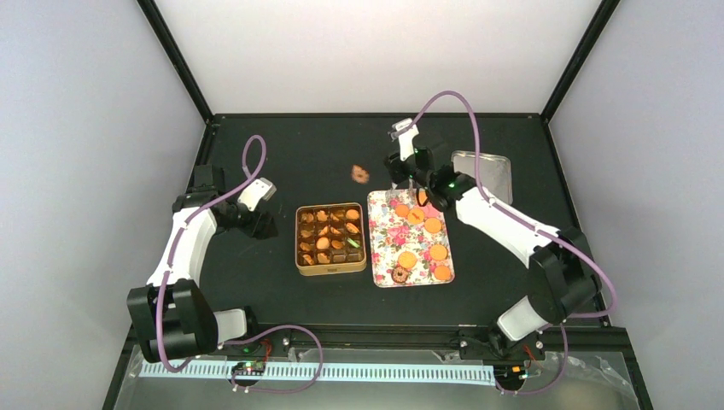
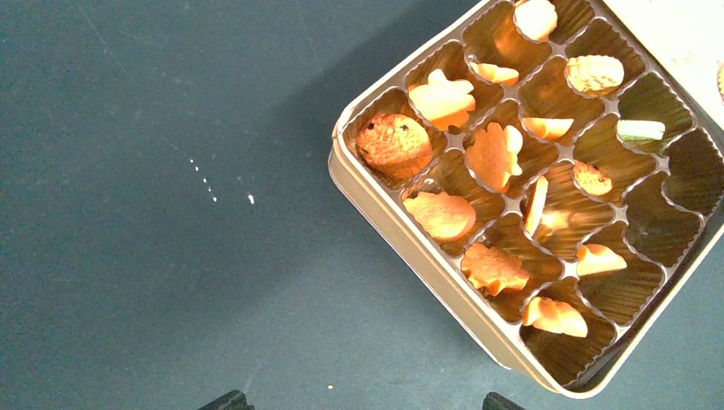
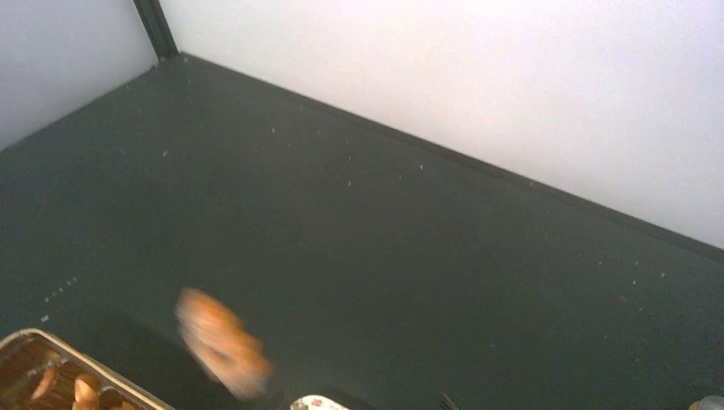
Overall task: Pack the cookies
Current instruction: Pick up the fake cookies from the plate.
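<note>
Several orange cookies (image 1: 424,220) and a brown ring-shaped one (image 1: 399,274) lie on a floral tray (image 1: 386,218). More cookies (image 2: 441,98), one of them green (image 2: 640,130), fill cups of the square gold tin (image 1: 330,267). One cookie (image 1: 359,174) is loose beyond the tin; the right wrist view shows it as an orange blur (image 3: 222,342), clear of the fingers. My right gripper (image 1: 398,169) hangs over the tray's far end, open and empty. My left gripper (image 2: 365,403) is open over bare table left of the tin (image 2: 410,248).
A silver lid or tray (image 1: 482,175) lies at the back right, behind my right arm. White walls enclose the black table on three sides. Crumbs (image 2: 205,181) dot the mat left of the tin.
</note>
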Controlling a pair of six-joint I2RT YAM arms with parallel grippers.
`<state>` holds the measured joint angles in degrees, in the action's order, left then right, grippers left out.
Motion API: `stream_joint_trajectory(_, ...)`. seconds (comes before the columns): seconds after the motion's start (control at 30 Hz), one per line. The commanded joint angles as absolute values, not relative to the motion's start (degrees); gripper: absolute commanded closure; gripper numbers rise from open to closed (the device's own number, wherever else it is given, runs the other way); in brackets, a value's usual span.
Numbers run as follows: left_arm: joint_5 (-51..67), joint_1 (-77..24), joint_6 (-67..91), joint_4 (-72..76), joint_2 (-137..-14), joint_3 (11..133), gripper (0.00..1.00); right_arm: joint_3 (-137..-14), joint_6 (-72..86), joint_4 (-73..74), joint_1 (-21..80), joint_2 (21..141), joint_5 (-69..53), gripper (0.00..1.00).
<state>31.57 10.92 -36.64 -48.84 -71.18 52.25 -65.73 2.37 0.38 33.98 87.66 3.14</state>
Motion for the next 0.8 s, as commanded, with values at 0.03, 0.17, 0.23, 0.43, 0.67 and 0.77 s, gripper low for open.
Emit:
stream_joint_trajectory(0.03, 32.8, 11.3, -37.2, -49.8, -70.2, 53.5, 0.28, -64.8, 1.0, -0.6, 33.8, 90.9, 4.3, 0.54)
stream_joint_trajectory(0.17, 32.4, 11.4, -37.7, -50.0, -70.0, 53.6, 0.28, -62.6, 1.9, -1.8, 33.8, 90.9, 3.4, 0.55)
stream_joint_trajectory(0.23, 32.4, 11.3, -37.8, -50.0, -70.0, 53.5, 0.28, -61.5, 2.7, -2.6, 33.8, 90.4, 3.1, 0.59)
stream_joint_trajectory(0.43, 32.7, 11.4, -37.5, -49.9, -70.2, 53.9, 0.28, -60.8, 3.7, -2.5, 33.8, 88.0, 3.5, 0.73)
stream_joint_trajectory(0.67, 33.3, 11.4, -37.5, -51.2, -69.7, 55.2, 0.29, -63.1, 2.5, 0.8, 33.8, 86.5, 4.1, 0.86)
stream_joint_trajectory(0.77, 33.5, 11.4, -37.8, -51.5, -69.6, 55.0, 0.29, -63.3, 2.2, 1.4, 33.9, 85.9, 4.1, 0.89)
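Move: The orange cookie near the plate's far left corner lies about 3 cm to the right of the right hand, 2 cm nearer the base and some 23 cm below. A second cookie is about 6 cm right and 4 cm back from the hand, a third about 8 cm right and 1 cm ahead, both equally low. The box's middle is 17 cm left and 10 cm back. From the left hand the first cookie is about 34 cm right, 7 cm ahead and 12 cm down. Towards the cookie at the plate's far left, the right hand sinks about 5 cm, nearly straight down with the fingers tipping slightly lower, then all but stops. Its partly open fingers close to about half their gap as the descent ends, squeezing the clear tongs they still hold, whose tips hang over the far end of the plate. ##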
